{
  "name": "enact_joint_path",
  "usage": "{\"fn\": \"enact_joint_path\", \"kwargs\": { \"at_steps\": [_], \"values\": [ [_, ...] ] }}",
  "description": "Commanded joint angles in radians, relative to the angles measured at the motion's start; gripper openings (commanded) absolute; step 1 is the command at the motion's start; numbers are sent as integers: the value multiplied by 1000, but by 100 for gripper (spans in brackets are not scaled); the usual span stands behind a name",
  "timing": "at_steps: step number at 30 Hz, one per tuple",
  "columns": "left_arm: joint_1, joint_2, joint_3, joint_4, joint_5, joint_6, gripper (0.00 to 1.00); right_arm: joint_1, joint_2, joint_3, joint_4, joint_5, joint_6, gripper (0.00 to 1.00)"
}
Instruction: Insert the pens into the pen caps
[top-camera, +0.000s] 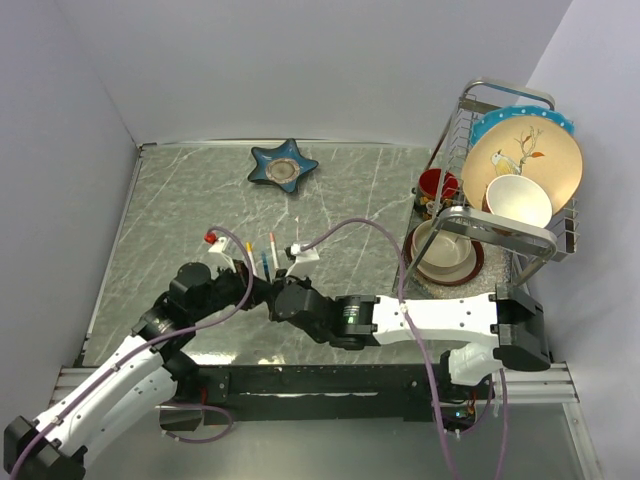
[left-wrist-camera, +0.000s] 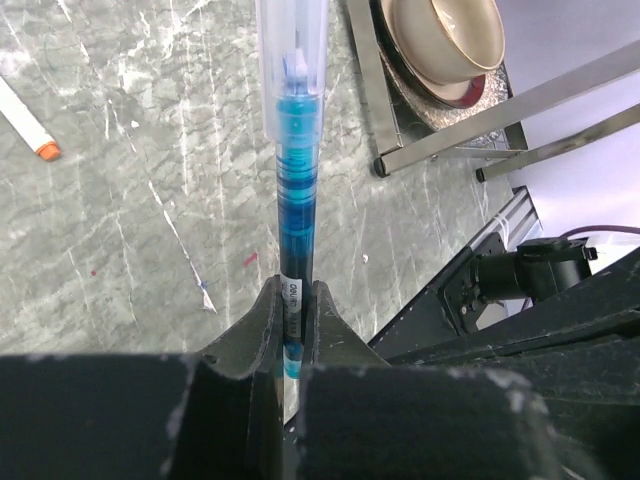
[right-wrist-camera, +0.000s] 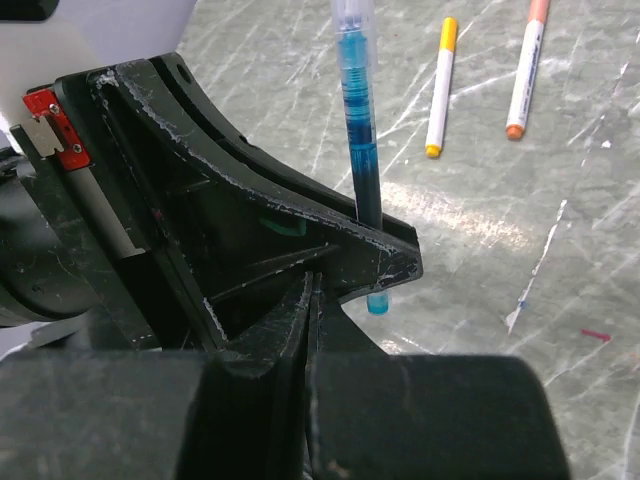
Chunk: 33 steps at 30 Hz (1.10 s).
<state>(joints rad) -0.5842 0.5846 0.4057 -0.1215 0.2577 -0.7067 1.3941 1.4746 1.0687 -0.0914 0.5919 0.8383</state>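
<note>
My left gripper (left-wrist-camera: 292, 300) is shut on a blue-ink pen (left-wrist-camera: 297, 180) and holds it roughly level above the table. A clear tube (left-wrist-camera: 292, 40) covers the pen's far end. The pen also shows in the right wrist view (right-wrist-camera: 358, 110) and from above (top-camera: 265, 262). My right gripper (right-wrist-camera: 310, 290) is shut with nothing between its jaws, right beside the left gripper's fingers (right-wrist-camera: 330, 235). Two white pens lie on the table beyond: one with yellow ends (right-wrist-camera: 440, 85), one with orange ends (right-wrist-camera: 525, 70). The orange one shows in the left wrist view (left-wrist-camera: 25, 120). No loose cap shows.
A dish rack (top-camera: 545, 240) with plates, bowls and a red mug (top-camera: 437, 186) stands at the right. A blue star-shaped dish (top-camera: 283, 166) sits at the back. A purple cable (top-camera: 350, 225) loops over each arm, the left one with a red-tipped plug (top-camera: 211, 237).
</note>
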Motion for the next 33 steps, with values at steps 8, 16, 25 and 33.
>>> {"fn": "enact_joint_path", "kwargs": {
  "at_steps": [8,16,25,33],
  "values": [
    [9,-78,81,125,90,18,1,36,-122,106,-247,66,-14,12],
    [9,-147,61,146,271,-16,1,-7,-215,192,-289,71,-120,51],
    [9,-149,38,206,380,-51,1,-85,-188,289,-243,-43,-243,58],
    [7,-132,32,226,400,-57,1,-130,-122,361,-203,-130,-284,57]
  ]
}}
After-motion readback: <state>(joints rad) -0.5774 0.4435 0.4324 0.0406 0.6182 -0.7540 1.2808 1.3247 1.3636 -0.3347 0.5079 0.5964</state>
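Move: Upright in the left gripper stands the blue pen, its clear cap already over the upper end; the cap's middle is about 9 cm above the right hand point and 4 cm ahead, straight in line. The left fingertips pinch the pen some 4 cm ahead of the right hand at its height. On the table 18 cm below, the yellow marker lies 10 cm ahead and 6 cm left, the orange marker 12 cm straight ahead. From the left hand, the cap is 9 cm up, 2 cm forward and 1 cm right. Rising about 14 cm beside the pen, the right hand drifts right, then forward, and comes slightly back left; its shut fingers spread to over half open as they climb to the cap, and the hand tips up a little. The left hand keeps its pinch on the pen's lower part, lifting some 8 cm and drawing back 6 cm while turning roughly 20 degrees clockwise and tipping up. ##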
